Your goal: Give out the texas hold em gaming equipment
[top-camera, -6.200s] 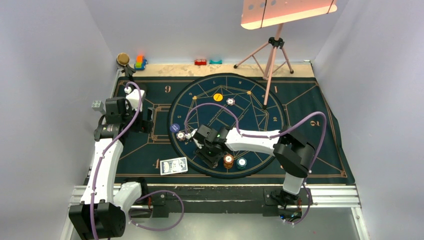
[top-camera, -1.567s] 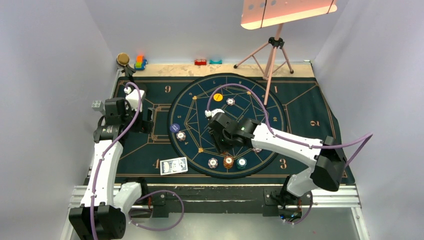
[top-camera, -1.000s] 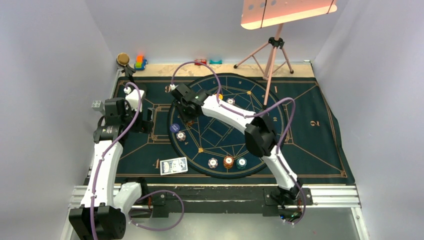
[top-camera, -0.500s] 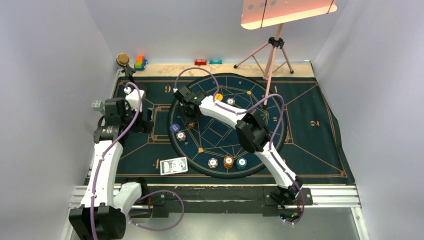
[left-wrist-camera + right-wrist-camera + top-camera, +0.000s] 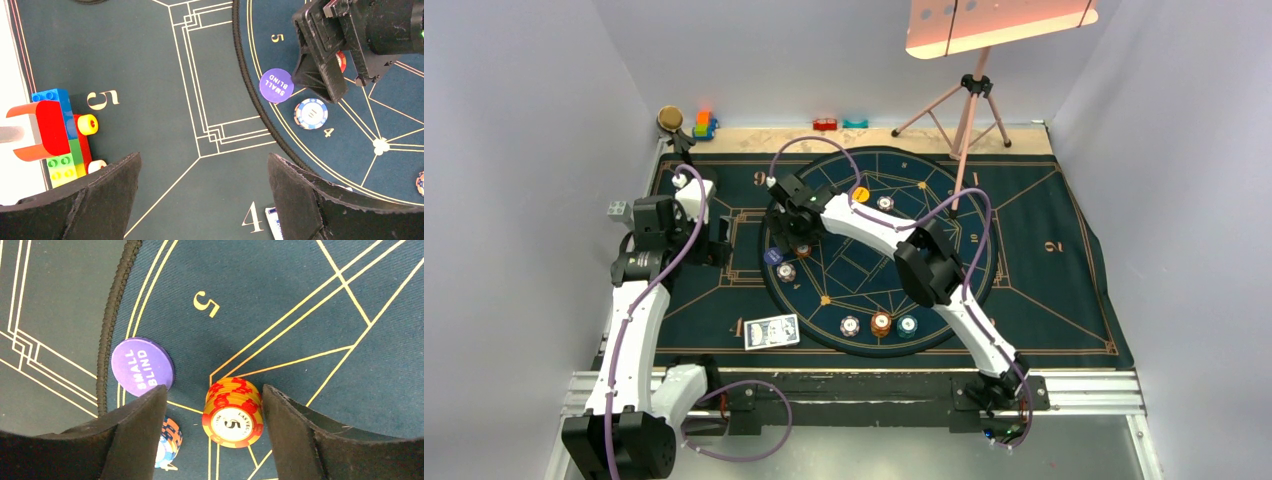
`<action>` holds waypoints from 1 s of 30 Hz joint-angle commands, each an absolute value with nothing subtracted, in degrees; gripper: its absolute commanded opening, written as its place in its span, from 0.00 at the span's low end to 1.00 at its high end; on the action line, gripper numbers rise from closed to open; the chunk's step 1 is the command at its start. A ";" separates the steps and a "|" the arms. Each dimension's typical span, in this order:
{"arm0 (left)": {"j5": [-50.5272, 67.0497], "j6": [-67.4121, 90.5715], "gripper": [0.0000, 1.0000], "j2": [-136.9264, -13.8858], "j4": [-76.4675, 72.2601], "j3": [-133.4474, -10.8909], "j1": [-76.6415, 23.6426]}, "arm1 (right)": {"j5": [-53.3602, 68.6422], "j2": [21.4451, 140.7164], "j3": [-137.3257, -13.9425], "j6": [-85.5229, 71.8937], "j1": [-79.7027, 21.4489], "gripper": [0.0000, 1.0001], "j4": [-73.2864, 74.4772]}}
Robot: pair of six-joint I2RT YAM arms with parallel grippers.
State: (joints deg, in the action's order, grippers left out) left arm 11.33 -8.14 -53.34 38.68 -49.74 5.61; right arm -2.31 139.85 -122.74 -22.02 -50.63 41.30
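A stack of orange-and-red chips [image 5: 232, 412] stands on the round mat beside the number 5, between the fingers of my right gripper [image 5: 213, 395], which is open with a clear gap on the left side. A purple "small blind" disc [image 5: 142, 366] and a blue-white chip [image 5: 170, 442] lie just left of it. In the top view my right gripper [image 5: 796, 245] reaches to the circle's left side. Three chips [image 5: 881, 323] sit at the circle's near edge, and a card deck [image 5: 771, 330] lies near left. My left gripper [image 5: 202, 165] hovers open above the mat, holding nothing.
A yellow disc [image 5: 860, 194] and a white chip [image 5: 885, 203] lie at the circle's far side. A tripod [image 5: 964, 110] stands at the back right. Toy blocks [image 5: 703, 124] sit at the back left, and more blocks [image 5: 55, 130] lie beside my left gripper.
My right jaws have widened off the orange-and-red stack, which now stands free on the mat. The right arm has barely shifted. The left arm has not moved.
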 commanded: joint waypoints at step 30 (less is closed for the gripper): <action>12.13 -8.63 1.00 -52.47 37.50 -49.14 6.02 | -5.44 84.44 -62.41 -23.14 -55.68 0.92 37.79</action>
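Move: Just under the right fingertips stands the small orange chip stack, with the small blind button some 7 cm to the hand's left and 2 cm back. The next supply, the big orange stack, lies about 19 cm to the right hand's right and 18 cm back, at roughly its height; the blue-white supply stack is about 8 cm to the left of the big orange stack, the teal stack about 6 cm to its right. From the left hand the big orange stack lies about 37 cm right, 9 cm back and 14 cm below. The right hand finishes letting go of the small orange stack, opening its fingers to nearly full width, and lifts clear almost straight up before arcing up and over to the right and back, peaking some 13 cm above its start. It then sinks again towards the big orange stack, ending about 18 cm to the right and 15 cm back of where it began and still some 5 cm higher, fingers pointing down and wide open around the way to that stack without having reached it. ##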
